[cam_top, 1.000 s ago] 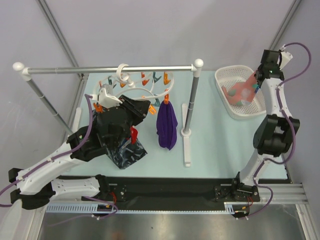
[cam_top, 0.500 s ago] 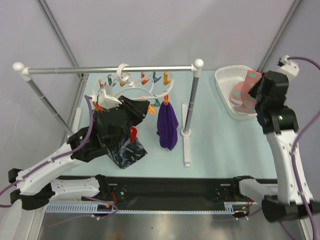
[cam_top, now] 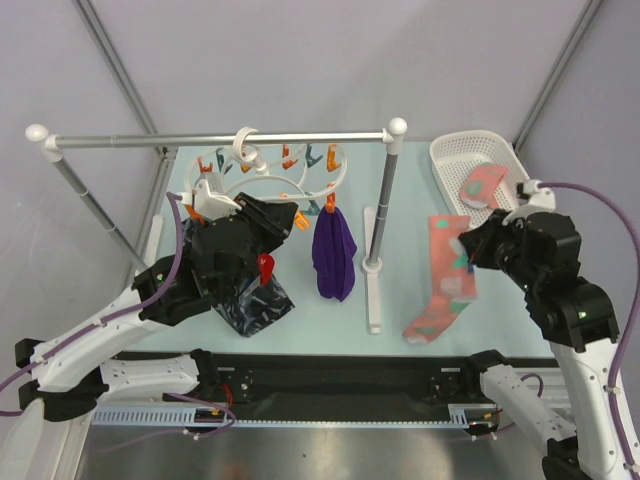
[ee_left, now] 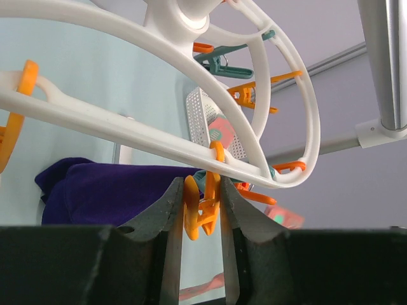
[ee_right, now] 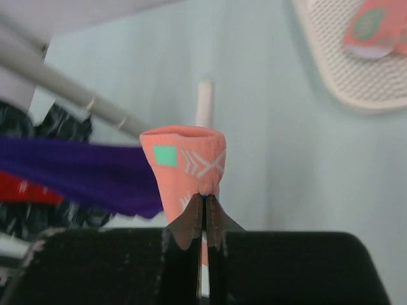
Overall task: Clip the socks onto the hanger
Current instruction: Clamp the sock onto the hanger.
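The white oval hanger (cam_top: pixel 335 178) hangs by its hook from the grey rail, orange and teal clothespins dangling from its rings (ee_left: pixel 127 130). My left gripper (cam_top: pixel 288 216) is shut on an orange clothespin (ee_left: pixel 202 210), squeezing it between both fingers just under the ring. A red sock (cam_top: pixel 265 268) hangs below that arm. My right gripper (cam_top: pixel 470 250) is shut on the cuff of a salmon-pink sock (cam_top: pixel 445 285), which dangles over the table to the right of the stand. In the right wrist view the cuff (ee_right: pixel 187 159) sticks up from my closed right gripper (ee_right: pixel 205 202). A second pink sock (cam_top: pixel 485 185) lies in the basket.
The grey rail (cam_top: pixel 220 139) on its stand, with its right post (cam_top: pixel 378 225), crosses the back. A purple cloth (cam_top: pixel 334 250) hangs from the hanger and a dark navy patterned cloth (cam_top: pixel 250 305) hangs beneath my left arm. The white mesh basket (cam_top: pixel 447 152) sits at the back right.
My right arm has swung out of the basket toward the near middle of the table, carrying the pink sock with it. The left gripper has stayed on the clothespin.
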Available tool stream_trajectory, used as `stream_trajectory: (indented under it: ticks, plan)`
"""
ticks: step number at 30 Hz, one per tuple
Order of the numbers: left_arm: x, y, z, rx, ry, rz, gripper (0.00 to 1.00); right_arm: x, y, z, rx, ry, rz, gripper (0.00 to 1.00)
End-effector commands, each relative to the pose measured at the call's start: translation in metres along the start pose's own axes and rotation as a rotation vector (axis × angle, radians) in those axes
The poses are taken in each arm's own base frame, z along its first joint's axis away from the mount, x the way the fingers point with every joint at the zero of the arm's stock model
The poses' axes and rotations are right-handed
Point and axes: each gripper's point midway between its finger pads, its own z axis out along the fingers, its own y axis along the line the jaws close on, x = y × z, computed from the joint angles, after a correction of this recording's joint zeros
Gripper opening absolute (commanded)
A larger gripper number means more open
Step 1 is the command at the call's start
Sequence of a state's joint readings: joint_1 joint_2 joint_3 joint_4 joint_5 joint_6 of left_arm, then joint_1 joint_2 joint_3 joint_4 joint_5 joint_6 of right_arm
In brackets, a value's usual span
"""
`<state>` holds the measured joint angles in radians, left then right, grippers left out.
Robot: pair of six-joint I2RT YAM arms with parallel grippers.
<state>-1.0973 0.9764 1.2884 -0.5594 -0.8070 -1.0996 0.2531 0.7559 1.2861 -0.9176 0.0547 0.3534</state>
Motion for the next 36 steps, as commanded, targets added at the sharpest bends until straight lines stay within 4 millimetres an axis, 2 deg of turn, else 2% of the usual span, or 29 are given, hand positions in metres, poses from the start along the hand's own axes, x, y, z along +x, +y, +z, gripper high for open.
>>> stream_trajectory:
  ticks: [1, 2, 3, 4, 6, 8, 12, 14, 16, 18, 20, 22, 25, 32, 36]
  plan:
    - [0.008, 0.005, -0.001, -0.010, 0.032, 0.007, 0.00, 0.050, 0.041, -0.018, -0.292, 0.172, -0.040, 0.00]
    - [0.009, 0.004, 0.000, -0.006, 0.033, 0.002, 0.00, 0.057, 0.050, -0.021, -0.352, 0.189, -0.039, 0.00]
    - [0.009, 0.002, -0.001, -0.001, 0.036, -0.001, 0.00, 0.055, 0.060, -0.022, -0.414, 0.165, -0.043, 0.00]
    - [0.009, 0.001, -0.001, 0.001, 0.040, -0.001, 0.00, 0.068, 0.070, -0.025, -0.496, 0.204, -0.039, 0.00]
    - [0.009, -0.001, 0.000, 0.003, 0.041, -0.005, 0.00, 0.067, 0.093, -0.034, -0.633, 0.183, -0.038, 0.00]
    - [0.010, -0.001, 0.000, 0.003, 0.046, -0.008, 0.00, 0.080, 0.108, -0.036, -0.741, 0.241, -0.034, 0.00]
    - [0.011, -0.001, -0.002, 0.009, 0.055, -0.019, 0.00, 0.085, 0.144, -0.037, -0.922, 0.262, -0.057, 0.00]
    - [0.012, -0.001, -0.002, 0.007, 0.059, -0.022, 0.00, 0.087, 0.166, -0.046, -1.019, 0.256, -0.091, 0.00]
    - [0.011, 0.000, -0.003, 0.005, 0.060, -0.025, 0.00, 0.095, 0.184, -0.044, -1.055, 0.273, -0.122, 0.00]
    - [0.012, 0.000, -0.003, 0.007, 0.062, -0.030, 0.00, 0.091, 0.196, -0.039, -1.066, 0.248, -0.133, 0.00]
    - [0.012, -0.001, -0.003, 0.007, 0.064, -0.029, 0.00, 0.097, 0.210, -0.032, -1.078, 0.270, -0.137, 0.00]
    - [0.012, -0.002, -0.004, 0.012, 0.068, -0.034, 0.00, 0.096, 0.217, -0.019, -1.040, 0.258, -0.132, 0.00]
    - [0.013, -0.003, -0.004, 0.014, 0.074, -0.038, 0.00, 0.092, 0.228, -0.013, -1.036, 0.239, -0.128, 0.00]
    - [0.016, -0.005, -0.003, 0.020, 0.082, -0.039, 0.00, 0.071, 0.248, -0.013, -1.059, 0.171, -0.110, 0.00]
    - [0.017, -0.004, -0.003, 0.020, 0.088, -0.040, 0.00, 0.066, 0.250, -0.006, -1.031, 0.166, -0.112, 0.00]
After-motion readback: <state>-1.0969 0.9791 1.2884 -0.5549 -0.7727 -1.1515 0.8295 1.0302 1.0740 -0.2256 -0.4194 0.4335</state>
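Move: The left hand already holds the orange clip on the hanger's near rim, right at its fingertips. From the right hand, which pinches the pink sock, that clip is about 32 cm left, 4 cm ahead and 5 cm higher. The purple sock's middle hangs some 26 cm left, 8 cm ahead and 7 cm below; the right rack post stands roughly 15 cm left and 18 cm ahead. The right hand swings the pinched sock 25 cm left towards the clip, turning about 60 degrees counter-clockwise. ##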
